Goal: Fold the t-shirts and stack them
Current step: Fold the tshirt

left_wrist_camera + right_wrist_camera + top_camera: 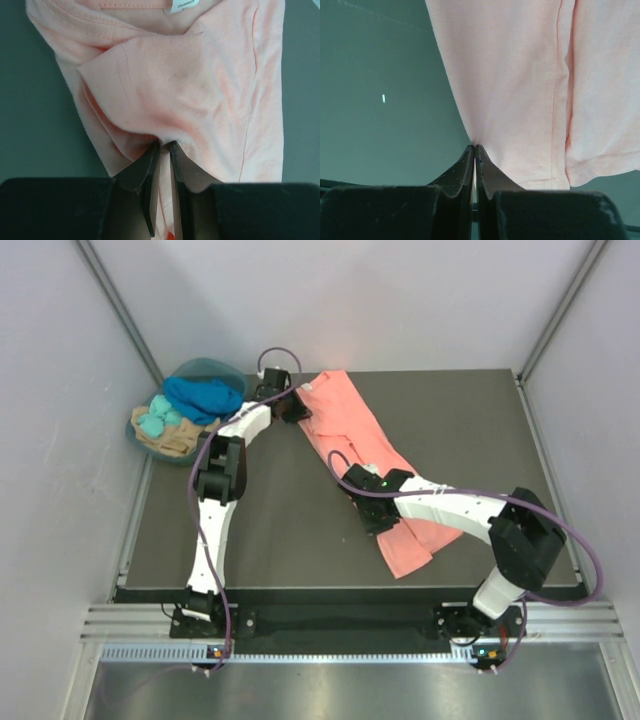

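A salmon-pink t-shirt (345, 418) lies as a long folded strip, running diagonally from the table's back middle to its front right. My left gripper (298, 408) is at the strip's far end, near the collar. In the left wrist view, the left gripper (162, 145) is shut on a gathered fold of the pink t-shirt (200, 85), with cloth between its fingers. My right gripper (368, 512) sits on the strip's left edge, lower down. The right wrist view has that gripper (474, 146) shut on the edge of the t-shirt (510, 75). Royal blue (205, 395), turquoise (155, 422) and tan (172, 442) t-shirts lie heaped at the back left.
The heaped shirts fill a round teal basket (208, 364) on the table's back-left corner. The dark table (280, 530) is walled by pale panels at the back and both sides. A white neck label (182, 5) shows at the pink shirt's collar.
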You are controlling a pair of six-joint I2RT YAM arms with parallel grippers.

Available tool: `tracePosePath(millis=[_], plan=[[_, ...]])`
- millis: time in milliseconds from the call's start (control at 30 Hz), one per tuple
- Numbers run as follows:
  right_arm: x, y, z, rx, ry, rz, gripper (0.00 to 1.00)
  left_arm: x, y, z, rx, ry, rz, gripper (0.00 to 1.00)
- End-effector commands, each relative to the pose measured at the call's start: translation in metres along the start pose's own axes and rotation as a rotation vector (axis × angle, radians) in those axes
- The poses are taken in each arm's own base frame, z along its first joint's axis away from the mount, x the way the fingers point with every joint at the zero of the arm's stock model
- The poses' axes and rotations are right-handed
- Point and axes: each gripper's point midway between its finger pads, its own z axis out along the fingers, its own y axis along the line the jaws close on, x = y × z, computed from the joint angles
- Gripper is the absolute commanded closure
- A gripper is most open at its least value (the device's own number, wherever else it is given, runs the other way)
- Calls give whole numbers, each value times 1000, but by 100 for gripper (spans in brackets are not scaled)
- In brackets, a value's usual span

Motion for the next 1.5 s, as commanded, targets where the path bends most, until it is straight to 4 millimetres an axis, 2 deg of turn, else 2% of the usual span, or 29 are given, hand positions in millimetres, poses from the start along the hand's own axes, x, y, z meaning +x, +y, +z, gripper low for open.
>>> tracePosePath(millis=[0, 167, 367, 400, 567, 600, 700, 767, 833, 933, 967, 1033, 1067, 1133, 1167, 1200, 1233, 1267, 1300, 1333, 1367, 1400, 1433, 1467], plan=[[-6, 9, -6, -14, 0, -4, 100, 6, 46, 27, -72, -7, 17, 80], [-15, 35, -1, -85, -10, 54, 100, 4, 45, 26, -60, -13, 29, 80], [-35, 74, 2, -142, -14, 110, 100, -7, 47, 24, -59, -35, 41, 79], [-33, 76, 7, -134, 1, 110, 100, -9, 47, 24, -57, -39, 45, 79], [-38, 86, 3, -136, -9, 150, 100, -23, 52, 26, -53, -61, 69, 78], [-39, 87, 1, -139, -14, 158, 100, -24, 48, 25, -31, -56, 72, 78], [-40, 86, -5, -138, -21, 173, 88, -32, 39, 19, 23, -52, 68, 77], [-40, 80, -10, -121, -31, 172, 85, -39, 23, 9, 72, -55, 78, 76], [-43, 72, -23, -115, -57, 165, 80, -45, 5, 0, 131, -57, 105, 74], [-41, 58, -38, -99, -79, 152, 69, -54, -13, -17, 183, -62, 115, 71], [-38, 50, -38, -82, -78, 155, 66, -55, -22, -25, 205, -54, 115, 71], [-38, 37, -47, -82, -104, 165, 65, -54, -27, -34, 216, -42, 117, 69], [-34, 22, -43, -61, -94, 185, 65, -60, -37, -49, 231, -54, 126, 68], [-38, 8, -50, -87, -124, 205, 65, -50, -31, -57, 210, -36, 122, 62], [-36, -10, -43, -73, -113, 237, 64, -56, -40, -75, 206, -56, 129, 59], [-43, -18, -47, -100, -150, 256, 63, -55, -39, -81, 197, -58, 130, 58], [-43, -23, -47, -132, -144, 241, 62, -41, -29, -83, 168, -29, 126, 57], [-41, -44, -38, -125, -128, 290, 61, -44, -36, -100, 171, -45, 133, 57], [-46, -51, -37, -155, -146, 307, 56, -37, -33, -103, 151, -36, 127, 57], [-44, -55, -34, -191, -128, 295, 55, -19, -18, -103, 117, 3, 104, 57], [-42, -75, -26, -170, -112, 340, 53, -15, -21, -115, 115, 1, 107, 57], [-40, -84, -20, -155, -97, 350, 53, -4, -19, -117, 102, 18, 109, 57], [-38, -94, -16, -139, -90, 343, 52, 18, -3, -115, 64, 61, 93, 57], [-34, -106, -9, -142, -67, 382, 49, 27, -3, -122, 57, 70, 88, 57]])
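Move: The right hand pinches the t-shirt's left edge; the spot that edge is taken to is about 8 cm left, level, 3 cm below. The hem's near corner is about 10 cm back and 3 cm right of it, the right hem corner some 17 cm right, level. The left fingertips rest at the folded sleeve, 1 cm ahead and 1 cm down, with the collar tag roughly 9 cm ahead, straight on, 2 cm below. Right hand drags the pinched edge some 8 cm left, releases, swings back right; left opens, backs off upward. ##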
